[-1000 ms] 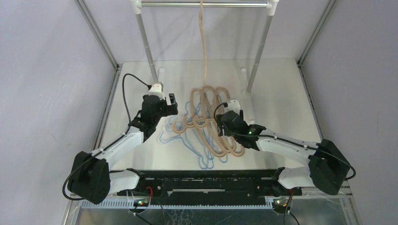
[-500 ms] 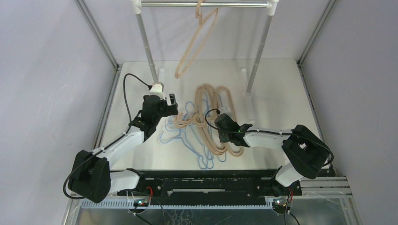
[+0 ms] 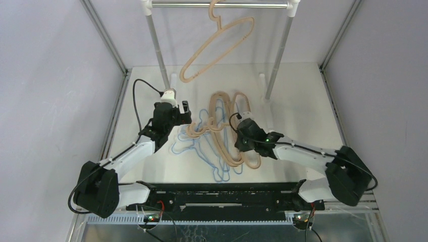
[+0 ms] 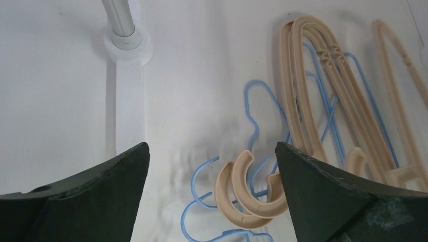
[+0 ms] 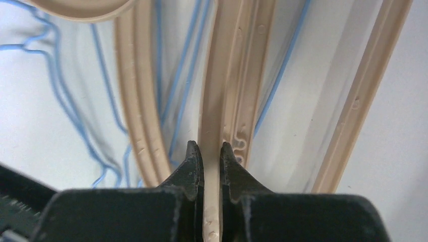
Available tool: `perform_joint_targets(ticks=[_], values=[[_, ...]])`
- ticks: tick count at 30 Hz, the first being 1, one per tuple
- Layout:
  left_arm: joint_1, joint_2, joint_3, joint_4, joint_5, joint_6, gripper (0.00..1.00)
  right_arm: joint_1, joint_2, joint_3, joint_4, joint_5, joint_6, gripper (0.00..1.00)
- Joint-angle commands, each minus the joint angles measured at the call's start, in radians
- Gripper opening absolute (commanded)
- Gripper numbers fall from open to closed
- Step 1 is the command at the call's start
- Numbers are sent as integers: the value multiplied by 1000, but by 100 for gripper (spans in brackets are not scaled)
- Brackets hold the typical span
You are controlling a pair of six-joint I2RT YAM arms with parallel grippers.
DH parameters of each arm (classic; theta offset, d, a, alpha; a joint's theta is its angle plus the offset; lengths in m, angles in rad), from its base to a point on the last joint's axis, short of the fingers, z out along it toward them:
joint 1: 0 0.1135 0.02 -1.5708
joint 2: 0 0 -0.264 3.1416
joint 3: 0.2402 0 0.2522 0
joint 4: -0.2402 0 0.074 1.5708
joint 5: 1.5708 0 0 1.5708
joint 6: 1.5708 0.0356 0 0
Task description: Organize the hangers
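Observation:
One tan hanger point(image 3: 217, 46) hangs by its hook from the silver rail point(image 3: 217, 4), swung out sideways. A pile of tan hangers point(image 3: 228, 132) and thin blue wire hangers point(image 3: 194, 146) lies on the table between the arms. My right gripper point(image 5: 208, 147) is shut on the bar of a tan hanger point(image 5: 214, 96) in that pile; in the top view it point(image 3: 244, 132) sits over the pile's right side. My left gripper point(image 4: 209, 159) stands wide open above the tan hooks point(image 4: 247, 189) and blue hooks point(image 4: 202, 174), touching nothing; in the top view it point(image 3: 177, 112) is left of the pile.
The rail's two silver legs point(image 3: 157, 48) point(image 3: 279, 53) stand at the back on white feet point(image 4: 125, 39). Grey walls with metal frame posts point(image 3: 103, 35) close in the table on the left, right and back.
My right gripper has closed on a tan hanger bar in the pile while its arm shifted. The hanger on the rail has swung and turned from edge-on to broadside. The left arm stayed still.

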Motion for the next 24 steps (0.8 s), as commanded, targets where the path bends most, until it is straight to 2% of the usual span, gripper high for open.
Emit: perform_joint_targets(ticks=[1,4,8,14,20,24], values=[[-3,-3,0,38,-10,4,99,-30,-148,49,-19,-99,-6,0],[-3,-6,-1,36,-11,4,100,-102,-233,75,7,-231,14,0],[-3,-4,-2,36,-12,2,100,-254,-340,79,155,-427,112,0],[-3,-3,-1,36,-7,-3,100,-284,-349,201,281,-366,121,0],[-3,-14,-3,34,-21,3,99,-341,-253,331,425,-495,194,0],[-3,-14,-4,32,-27,6,99,-394,-240,362,525,-518,253,0]])
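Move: The rack's rail, where the pinched hanger is being taken, has its middle about 20 cm ahead of the right hand, 8 cm to its left and some 42 cm above. One wooden hanger already hangs there, its middle 14 cm or so under the rail's. The wooden pile is about 7 cm ahead, 5 cm left and 4 cm below the right hand; the blue hangers' middle is 3 cm ahead, 11 cm left and 5 cm below. From the left hand the rail is roughly 10 cm ahead, 10 cm right, 33 cm up. The wooden hanger, already pinched by one long side and just off the pile, is carried quickly up some 30 cm by the right hand, which also goes about 9 cm forward towards the rail, mostly once the rise is under way. The wrist swings the steeply down-pointing fingers up to level, facing forward and left, while they keep their grip. ##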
